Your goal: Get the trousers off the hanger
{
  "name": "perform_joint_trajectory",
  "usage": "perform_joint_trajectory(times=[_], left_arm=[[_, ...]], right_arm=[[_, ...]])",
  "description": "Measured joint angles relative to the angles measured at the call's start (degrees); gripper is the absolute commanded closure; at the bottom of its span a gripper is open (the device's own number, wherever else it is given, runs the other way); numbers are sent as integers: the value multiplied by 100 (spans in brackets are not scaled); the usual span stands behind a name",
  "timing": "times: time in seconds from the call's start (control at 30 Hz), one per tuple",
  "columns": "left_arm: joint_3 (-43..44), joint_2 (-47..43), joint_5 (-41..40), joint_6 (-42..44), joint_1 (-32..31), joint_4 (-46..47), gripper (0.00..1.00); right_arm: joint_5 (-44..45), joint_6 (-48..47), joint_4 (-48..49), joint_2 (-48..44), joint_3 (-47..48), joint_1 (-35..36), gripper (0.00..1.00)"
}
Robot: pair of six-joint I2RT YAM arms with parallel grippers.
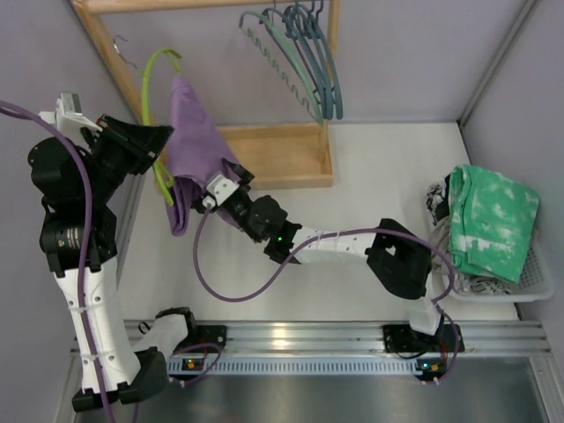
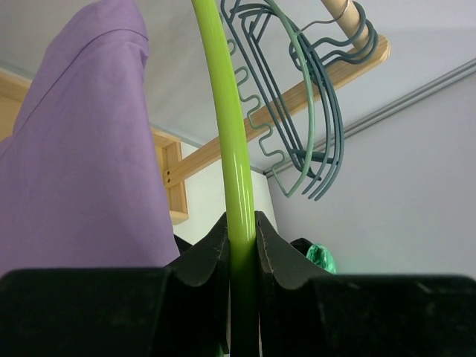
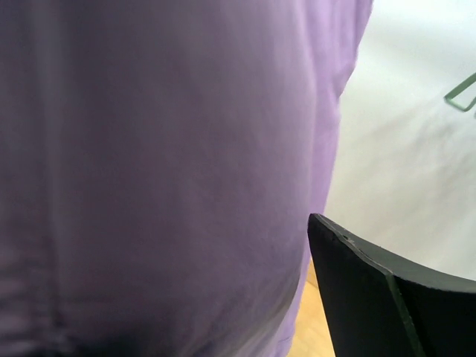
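Note:
Lilac trousers hang draped over a lime-green hanger at the left of the wooden rack. My left gripper is shut on the hanger's rod, its jaws clamped on both sides, with the lilac cloth beside it. My right gripper is pushed against the lower part of the trousers. One black finger shows far to the right, the other is hidden behind the cloth, and the jaws stand wide. Mint-green trousers lie in the basket at the right.
A wooden rack stands at the back with several teal hangers on its rail. A white basket at the right edge holds other laundry under the mint cloth. Walls close in on both sides.

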Motion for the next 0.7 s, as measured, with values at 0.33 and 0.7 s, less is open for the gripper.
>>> perform_joint_trajectory(times=[0.33, 0.7], left_arm=[[-166, -2, 46, -7, 0, 48, 100], [-870, -146, 116, 20, 0, 284, 100]], right_arm=[[-256, 238, -319, -420, 208, -7, 67], [-302, 411, -1025, -546, 466, -216, 100]])
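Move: The left hand holds the lime hanger by its side arm; the purple trousers' middle hangs about 7 cm ahead of it, 3 cm to its right and some 13 cm below. The same trousers are right at the right hand's open fingers, their middle about 3 cm ahead, 2 cm left and 6 cm above. From that hand the hanger is roughly 3 cm ahead, 5 cm left and 17 cm up, and the rack's tray 12 cm ahead, 4 cm right and 30 cm down. Straight up along the hanging cloth goes the right hand, about 5 cm, its fingers closing from wide open as it rises, until they pinch a seamed fold of the trousers; it then drifts slightly to its right with the grip kept. The left hand keeps the hanger pinched and sinks some 4 cm, easing a little forward and tipping down slightly. ##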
